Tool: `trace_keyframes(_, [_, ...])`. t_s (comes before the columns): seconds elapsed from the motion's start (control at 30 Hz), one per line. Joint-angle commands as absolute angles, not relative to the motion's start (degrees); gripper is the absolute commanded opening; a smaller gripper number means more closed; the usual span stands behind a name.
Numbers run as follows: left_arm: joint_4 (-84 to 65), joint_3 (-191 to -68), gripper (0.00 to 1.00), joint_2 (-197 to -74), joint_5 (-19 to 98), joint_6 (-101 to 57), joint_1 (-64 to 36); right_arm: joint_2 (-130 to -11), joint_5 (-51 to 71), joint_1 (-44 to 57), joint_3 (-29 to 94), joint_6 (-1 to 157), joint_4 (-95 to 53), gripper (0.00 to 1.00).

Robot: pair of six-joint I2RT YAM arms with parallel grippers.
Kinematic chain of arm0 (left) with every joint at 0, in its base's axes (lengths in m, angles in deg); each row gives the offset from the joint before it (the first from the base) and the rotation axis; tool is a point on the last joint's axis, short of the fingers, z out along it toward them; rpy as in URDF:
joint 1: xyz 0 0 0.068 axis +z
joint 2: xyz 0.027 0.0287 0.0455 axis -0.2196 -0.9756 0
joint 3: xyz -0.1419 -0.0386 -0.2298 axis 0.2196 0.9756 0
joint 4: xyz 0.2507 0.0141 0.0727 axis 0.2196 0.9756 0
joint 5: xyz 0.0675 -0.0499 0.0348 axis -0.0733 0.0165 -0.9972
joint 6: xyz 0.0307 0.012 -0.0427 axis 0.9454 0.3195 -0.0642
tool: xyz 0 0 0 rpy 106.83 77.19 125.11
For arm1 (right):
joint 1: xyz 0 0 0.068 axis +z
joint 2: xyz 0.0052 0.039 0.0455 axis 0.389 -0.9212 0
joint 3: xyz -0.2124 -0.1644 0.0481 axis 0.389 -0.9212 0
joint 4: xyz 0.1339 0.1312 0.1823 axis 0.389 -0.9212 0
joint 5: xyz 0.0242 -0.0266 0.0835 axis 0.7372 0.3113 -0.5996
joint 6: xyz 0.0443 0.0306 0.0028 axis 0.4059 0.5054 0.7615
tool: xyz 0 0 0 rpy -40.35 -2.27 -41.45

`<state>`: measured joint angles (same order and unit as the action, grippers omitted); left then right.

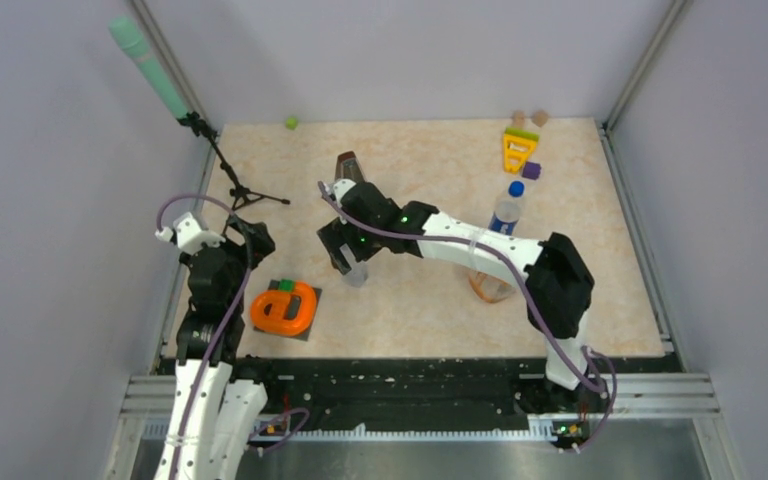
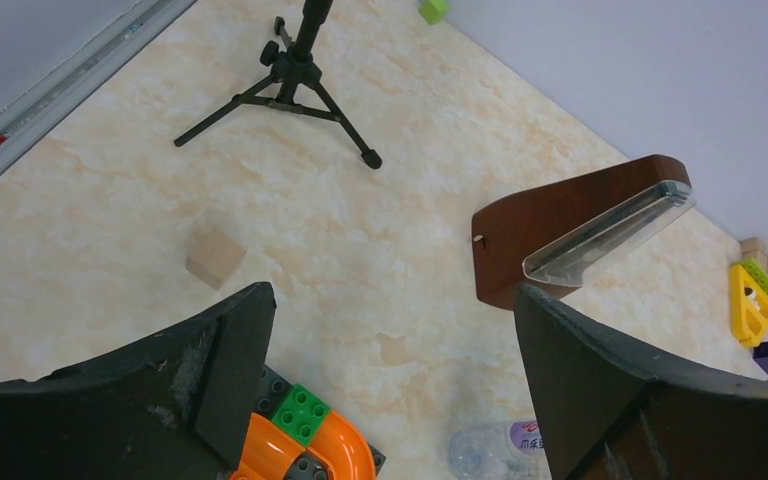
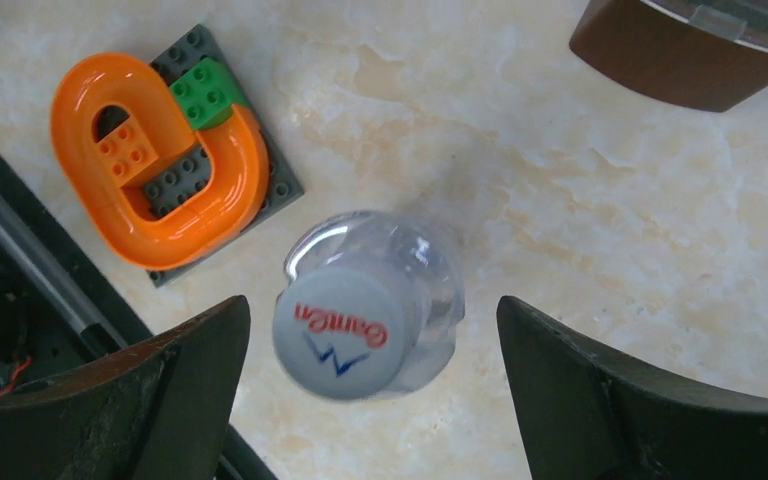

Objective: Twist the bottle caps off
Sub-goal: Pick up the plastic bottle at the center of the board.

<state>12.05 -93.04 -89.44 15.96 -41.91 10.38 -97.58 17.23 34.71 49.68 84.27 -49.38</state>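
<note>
A slim clear bottle (image 3: pixel 432 268) stands upright near the table's middle, its white cap (image 3: pixel 343 336) printed in red and blue. My right gripper (image 3: pixel 372 308) hangs open over it; the cap sits between the fingers, nearer the left one, touching neither. In the top view my right gripper (image 1: pixel 345 257) covers most of this bottle (image 1: pixel 357 276). A blue-labelled bottle (image 1: pixel 506 214) with a blue cap (image 1: pixel 516 188) stands at the right. An orange-tinted squat bottle (image 1: pixel 488 287) is half hidden behind the right arm. My left gripper (image 2: pixel 392 295) is open and empty at the left.
A brown metronome (image 1: pixel 348 165) stands behind the clear bottle. An orange brick loop on a grey plate (image 1: pixel 285 307) lies at the front left. A microphone tripod (image 1: pixel 245 195) stands at the left. A small wooden block (image 2: pixel 213 257), a yellow toy (image 1: pixel 518 148) and a purple block (image 1: pixel 531 170) are also here.
</note>
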Motion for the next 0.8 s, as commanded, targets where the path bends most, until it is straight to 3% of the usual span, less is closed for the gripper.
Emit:
trace_keyframes(0.0, [11.0,-92.8,0.94,-88.9,15.6,-43.0,10.6,-101.0,22.4,35.1,55.7,82.3,-51.5,0.91])
trace_keyframes(0.17, [10.8,-92.7,0.94,-88.7,15.9,-42.3,10.6,-102.9,24.3,35.2,57.8,80.7,-52.4,0.88])
trace_keyframes(0.27, [10.9,-92.8,0.94,-88.9,16.1,-42.3,10.5,-102.9,23.5,35.2,57.8,80.4,-51.9,0.74])
trace_keyframes(0.43, [10.2,-92.3,0.94,-89.7,18.2,-41.9,10.6,-103.1,21.6,35.1,57.5,80.0,-50.9,0.72])
trace_keyframes(0.57, [9.1,-91.8,0.94,-90.6,19.9,-41.5,10.6,-103.0,21.9,35.1,57.6,79.5,-51.7,0.61])
trace_keyframes(0.77, [8.9,-91.7,0.94,-92.1,21.2,-41.4,10.6,-101.9,20.8,35.1,55.8,80.1,-50.7,0.63])
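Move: The plastic bottle stands upright almost between the right hand's open fingers, its middle about 2 cm ahead, 1 cm left and 5 cm below. From that hand, the metronome is some 22 cm straight ahead and the orange track about 16 cm left and 5 cm back, down on the table. From the left hand, the bottle is roughly 17 cm right, 2 cm ahead and 14 cm below. The right hand eases about 2 cm forward and 2 cm down around the bottle, then pinches its upper body. ##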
